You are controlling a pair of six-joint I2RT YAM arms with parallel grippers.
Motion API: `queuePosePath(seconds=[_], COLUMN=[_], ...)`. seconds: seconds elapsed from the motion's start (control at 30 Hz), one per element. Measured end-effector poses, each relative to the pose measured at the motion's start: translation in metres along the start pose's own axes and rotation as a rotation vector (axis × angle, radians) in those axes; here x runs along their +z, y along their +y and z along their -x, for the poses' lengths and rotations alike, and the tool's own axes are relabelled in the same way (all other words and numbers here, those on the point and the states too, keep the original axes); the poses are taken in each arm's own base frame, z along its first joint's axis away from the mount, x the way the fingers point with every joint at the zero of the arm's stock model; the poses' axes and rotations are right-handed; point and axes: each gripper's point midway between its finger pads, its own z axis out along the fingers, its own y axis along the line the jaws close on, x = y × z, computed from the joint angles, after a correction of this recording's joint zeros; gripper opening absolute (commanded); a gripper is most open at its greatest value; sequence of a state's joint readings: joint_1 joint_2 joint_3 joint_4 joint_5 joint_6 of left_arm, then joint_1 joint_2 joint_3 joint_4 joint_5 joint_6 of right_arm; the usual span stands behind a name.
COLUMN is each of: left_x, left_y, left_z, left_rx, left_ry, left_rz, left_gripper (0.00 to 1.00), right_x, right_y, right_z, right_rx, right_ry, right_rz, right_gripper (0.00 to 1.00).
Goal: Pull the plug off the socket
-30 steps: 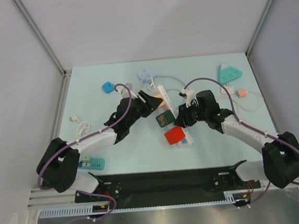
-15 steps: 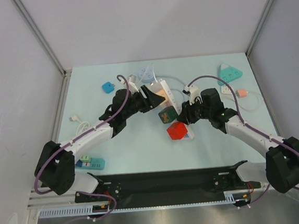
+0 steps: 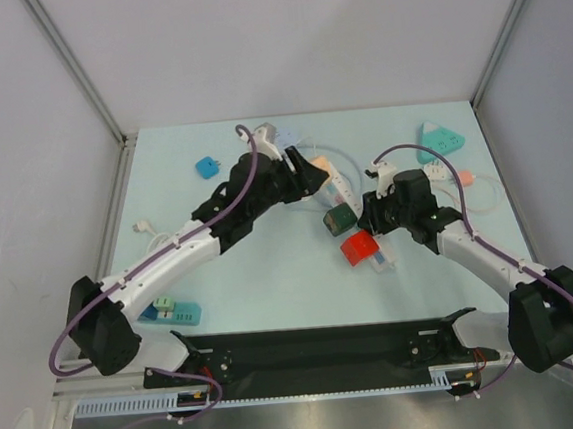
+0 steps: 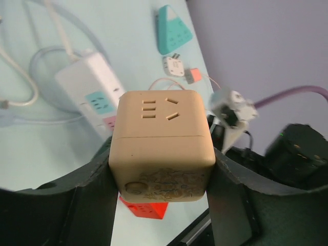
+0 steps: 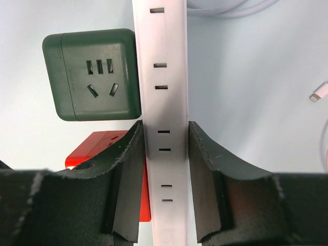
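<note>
My left gripper [image 3: 308, 175] [image 4: 161, 171] is shut on a beige cube plug [image 4: 161, 143] [image 3: 314, 165], held lifted off the white socket strip [image 3: 343, 191] [image 4: 91, 89]. My right gripper [image 3: 375, 217] [image 5: 164, 154] is shut on that white strip [image 5: 163, 97], one finger on each long side. A dark green cube [image 3: 342, 220] [image 5: 92, 72] and a red cube [image 3: 359, 249] [image 5: 102, 148] [image 4: 146, 209] are plugged into the strip.
A teal triangular socket [image 3: 442, 141] [image 4: 173, 31] and a small pink adapter [image 3: 465, 176] lie at the back right. At the back left lie a blue plug [image 3: 206, 166] and a white plug with cable [image 3: 143, 227]; a teal block [image 3: 170, 310] sits at the front left.
My left gripper has risen and moved back and right, taking the beige cube away from the strip. My right gripper has slid right with the strip and the green and red cubes.
</note>
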State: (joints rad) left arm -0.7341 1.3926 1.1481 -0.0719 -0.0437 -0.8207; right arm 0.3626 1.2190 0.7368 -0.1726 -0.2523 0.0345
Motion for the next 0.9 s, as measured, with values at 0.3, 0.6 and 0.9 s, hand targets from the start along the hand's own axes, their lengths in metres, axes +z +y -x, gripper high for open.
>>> queuePosePath(seconds=[0.3,0.6,0.9], left_x=[0.000,-0.016,0.007], left_y=[0.035,0.189,0.305], left_z=[-0.003,0.042,0.061], left_rx=[0.072,-0.159,-0.342], left_ry=[-0.025,-0.140,-0.148], left_rz=[0.074,0.317,0.481], left_gripper=[0.00,0.00,0.00], right_x=[-0.011,-0.018,-0.019], right_y=[-0.001,0.018,0.019], right_z=[0.002,0.009,0.010], right_rx=[0.051,0.071,0.090], right_ry=[-0.025,-0.046,-0.048], right_rz=[0.052,0.163,0.181], right_gripper=[0.00,0.00,0.00])
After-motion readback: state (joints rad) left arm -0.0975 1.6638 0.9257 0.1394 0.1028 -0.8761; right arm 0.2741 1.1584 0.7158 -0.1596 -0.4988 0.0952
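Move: The left hand already holds the peach plug, clear of the power strip. The blue plug it heads towards lies on the table about 27 cm ahead of it, 27 cm to its left and 25 cm below. The round socket is some 34 cm ahead and 6 cm left, also at table level; the green plug, still on the strip, is about 2 cm back, 6 cm right and 14 cm lower. From the right hand, the blue plug is roughly 29 cm ahead, 39 cm left and 11 cm below. Leftward, after a brief 2 cm swing right, the left hand sweeps about 23 cm while sinking and reaching forward, carrying the peach plug away from the power strip towards the table by the blue plug. It turns some 30 degrees counter-clockwise and tips downward, grip kept. The right hand keeps its pinch on the strip, rising slightly with a small roll, its left side up. ##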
